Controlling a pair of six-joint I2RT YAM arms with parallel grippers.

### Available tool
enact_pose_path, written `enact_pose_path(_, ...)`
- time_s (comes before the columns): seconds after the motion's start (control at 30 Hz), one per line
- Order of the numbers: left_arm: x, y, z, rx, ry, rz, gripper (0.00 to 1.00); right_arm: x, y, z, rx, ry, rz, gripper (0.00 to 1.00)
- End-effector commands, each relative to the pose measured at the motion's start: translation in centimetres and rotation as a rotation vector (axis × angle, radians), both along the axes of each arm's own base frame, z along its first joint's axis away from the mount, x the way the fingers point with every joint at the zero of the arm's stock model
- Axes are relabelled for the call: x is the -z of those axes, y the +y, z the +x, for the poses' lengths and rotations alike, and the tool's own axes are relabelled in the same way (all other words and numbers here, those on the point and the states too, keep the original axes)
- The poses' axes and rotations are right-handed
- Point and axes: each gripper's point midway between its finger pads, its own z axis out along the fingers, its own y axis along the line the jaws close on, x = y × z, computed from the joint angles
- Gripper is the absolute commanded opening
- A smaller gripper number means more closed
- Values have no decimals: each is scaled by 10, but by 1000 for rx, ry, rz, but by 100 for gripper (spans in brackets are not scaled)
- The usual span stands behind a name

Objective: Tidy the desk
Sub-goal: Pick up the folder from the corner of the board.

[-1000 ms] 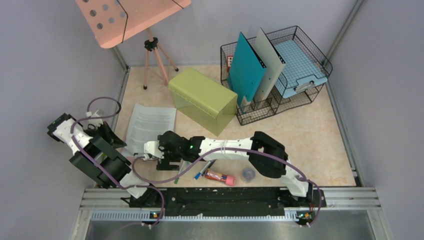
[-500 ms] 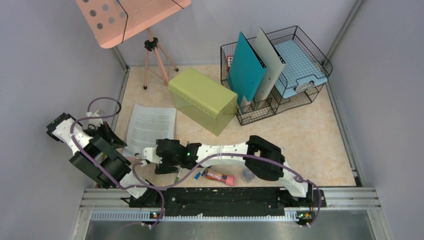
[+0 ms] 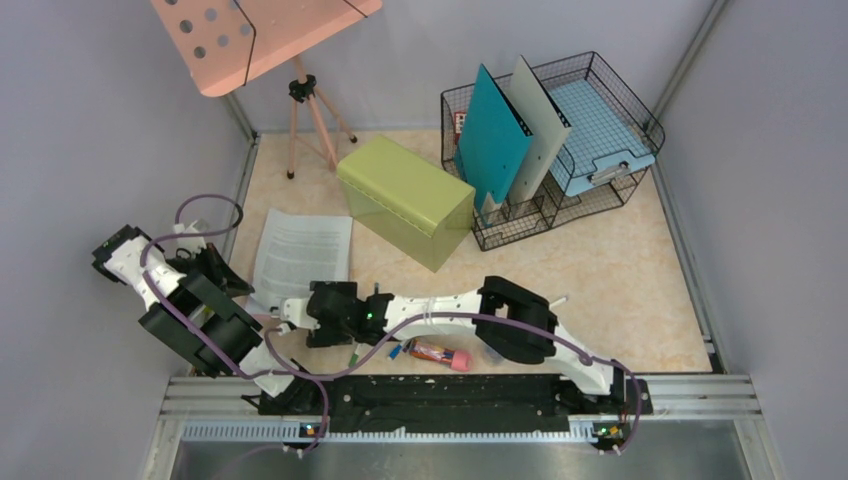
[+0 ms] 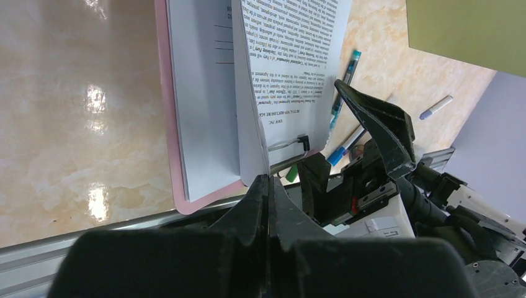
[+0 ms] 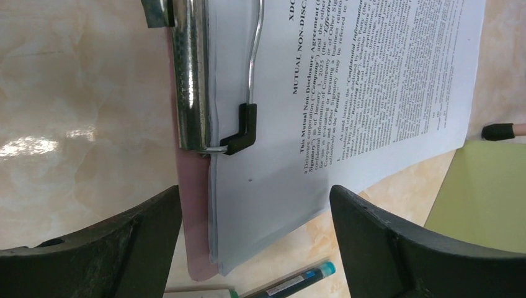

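The desk (image 3: 620, 270) is a beige marble-patterned top. A pink clipboard (image 5: 189, 205) with a metal clip (image 5: 191, 74) lies at its near left and holds printed sheets (image 3: 300, 250). My left gripper (image 4: 268, 180) is shut on the near corner of the top sheet (image 4: 291, 56), which curls up off the stack. In the top view that gripper (image 3: 248, 296) sits at the clipboard's near corner. My right gripper (image 5: 255, 192) hangs open just over the clip end of the clipboard, its fingers on either side of the stack's corner; from above it (image 3: 287, 312) is right beside the left one.
Loose pens (image 3: 358, 352), a blue marker (image 3: 397, 350) and a red-pink tube (image 3: 440, 353) lie under the right forearm. An olive-green box (image 3: 405, 198) stands mid-desk. Behind it are a wire organizer (image 3: 610, 190) with folders and a pink music stand (image 3: 260, 35).
The right arm has barely shifted along the desk, mainly lowering its gripper over the clipboard's clip end. The left arm and the pinched sheet have not moved.
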Motion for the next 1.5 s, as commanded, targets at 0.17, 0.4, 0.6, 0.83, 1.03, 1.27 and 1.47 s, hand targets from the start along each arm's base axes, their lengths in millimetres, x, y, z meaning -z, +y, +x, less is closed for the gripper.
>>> enact_pose_path(0.17, -15, -3, 0, 14, -33, 2, 0, -17, 19, 10, 27, -171, 45, 81)
enact_pose_path(0.4, -9, -5, -3, 21, -15, -13, 0, -23, 19, 13, 30, -200, 50, 60)
enact_pose_path(0.6, -8, 1, -1, 20, -12, 7, 0, -40, 16, 13, 23, -212, 67, 40)
enact_pose_path(0.83, -18, 11, 2, 40, -12, 25, 0, -69, 7, 14, 4, -266, 85, 0)
enact_pose_path(1.03, -37, 24, 9, 57, -38, 74, 25, -103, -7, 22, -2, -270, 123, 0)
enact_pose_path(1.27, -73, 45, 29, 24, -131, 177, 67, -147, -21, 32, 0, -201, 185, 0)
enact_pose_path(1.47, -116, 58, 52, -27, -255, 232, 90, -188, -33, 37, 0, -108, 253, 0)
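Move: The folder's clip-end corner is roughly 3 cm ahead of my open right fingers, about 1 cm left and level with them; the folder's middle is some 13 cm ahead and 6 cm left. The green marker lies about 6 cm right, 5 cm back and 3 cm lower, and the green box stands some 24 cm ahead and 16 cm right. From my left hand, still shut on the papers' edge, that corner is about 2 cm ahead, 13 cm right and 10 cm down. I ease my right hand forward about 2.5 cm over the folder's clip-end corner, tipping the fingers more steeply down and closing to pinch it, then raise it some 10 cm, drifting left. My left hand holds still until that grip is shut, then opens wide, lets go of the papers and backs off upward, left and slightly forward. ##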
